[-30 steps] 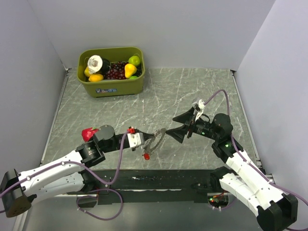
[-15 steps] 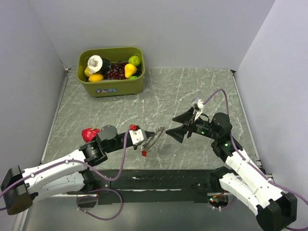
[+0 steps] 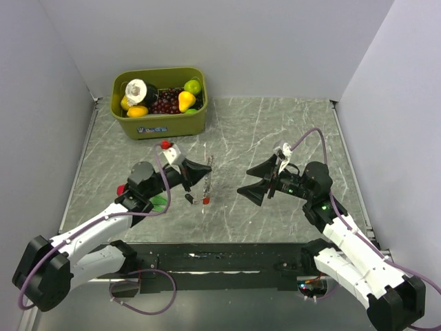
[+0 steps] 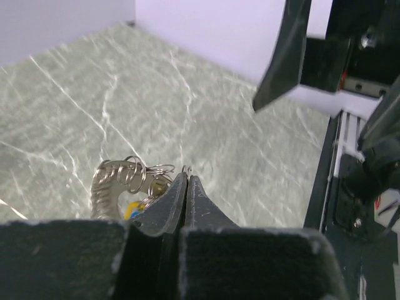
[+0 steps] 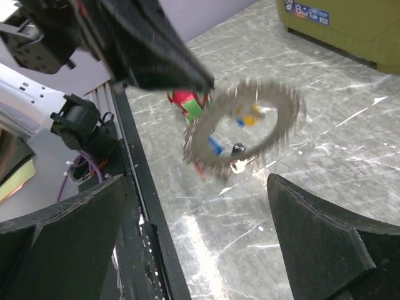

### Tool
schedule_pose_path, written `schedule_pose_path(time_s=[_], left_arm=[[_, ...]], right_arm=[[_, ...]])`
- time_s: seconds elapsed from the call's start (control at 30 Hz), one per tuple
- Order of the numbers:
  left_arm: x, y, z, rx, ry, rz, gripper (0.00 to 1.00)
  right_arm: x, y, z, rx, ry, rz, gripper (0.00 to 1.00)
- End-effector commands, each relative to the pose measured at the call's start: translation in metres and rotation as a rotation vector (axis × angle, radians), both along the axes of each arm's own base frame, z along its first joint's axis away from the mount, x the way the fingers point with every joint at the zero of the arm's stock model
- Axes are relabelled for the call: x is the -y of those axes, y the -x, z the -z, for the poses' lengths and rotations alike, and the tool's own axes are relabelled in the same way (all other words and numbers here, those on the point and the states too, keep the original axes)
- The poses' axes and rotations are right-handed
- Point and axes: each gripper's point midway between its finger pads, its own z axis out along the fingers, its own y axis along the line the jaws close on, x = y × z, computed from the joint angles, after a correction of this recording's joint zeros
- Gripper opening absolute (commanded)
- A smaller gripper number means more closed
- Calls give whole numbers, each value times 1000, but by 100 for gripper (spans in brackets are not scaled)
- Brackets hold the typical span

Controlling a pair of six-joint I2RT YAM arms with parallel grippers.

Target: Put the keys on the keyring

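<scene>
The keyring (image 3: 209, 176), a grey toothed loop, hangs edge-on above the table from my left gripper (image 3: 207, 167), which is shut on its upper part. Keys (image 3: 204, 201) dangle at its low end. In the left wrist view the jaws (image 4: 186, 179) are pressed together on a thin wire, with the keyring (image 4: 112, 187) and its small rings to their left. The right wrist view shows the blurred keyring (image 5: 282, 103) carrying blue (image 5: 214, 145) and yellow (image 5: 250, 116) keys. My right gripper (image 3: 249, 183) stands open just right of the ring, holding nothing.
A green bin (image 3: 160, 125) of toy fruit stands at the back left. A red and green object (image 3: 122, 189) lies on the table beside my left arm. The black base rail (image 3: 220, 258) runs along the near edge. Grey walls close in both sides.
My left arm has swung back and to the left, carrying the keyring away from the right gripper; the ring now hangs edge-on. The right arm has barely moved.
</scene>
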Motion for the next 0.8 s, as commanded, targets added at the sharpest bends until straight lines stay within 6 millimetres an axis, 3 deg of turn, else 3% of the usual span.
schedule_pose_path(time_s=[0.0,0.33,0.57,0.77], left_arm=[[-10,4,-56,89,206,55,1],[-33,-18,-59,83,180,-56,1],[-74,-32,-81,85,183,-237,1],[-108,-33,-101,81,163,-387,1]], right_arm=[[0,4,-6,37,-8,-26,100],[-2,-4,16,-14,36,-25,100],[-11,-20,45,-107,96,-11,100],[-33,-30,69,-159,182,-33,100]])
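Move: The loose black-headed keys still on the table lie some 16 cm to the right hand's left, 6 cm ahead and about 24 cm below it. The keyring hangs between, about 9 cm left, 4 cm ahead and 5 cm below that hand; the dragon fruit is 16 cm left of the loose keys, level with them. From the left hand, those keys are 7 cm left, 2 cm ahead, 24 cm below; the green tub stands 36 cm ahead, 18 cm left. The keyring, still pinched in the left gripper's shut fingers, is carried left about 8 cm, with some rise and a little forward travel, the hand turning roughly 15 degrees counter-clockwise. Towards the loose keys, the right hand first waits, then sinks about 8 cm with its fingers kept wide open and tipping slightly down. ##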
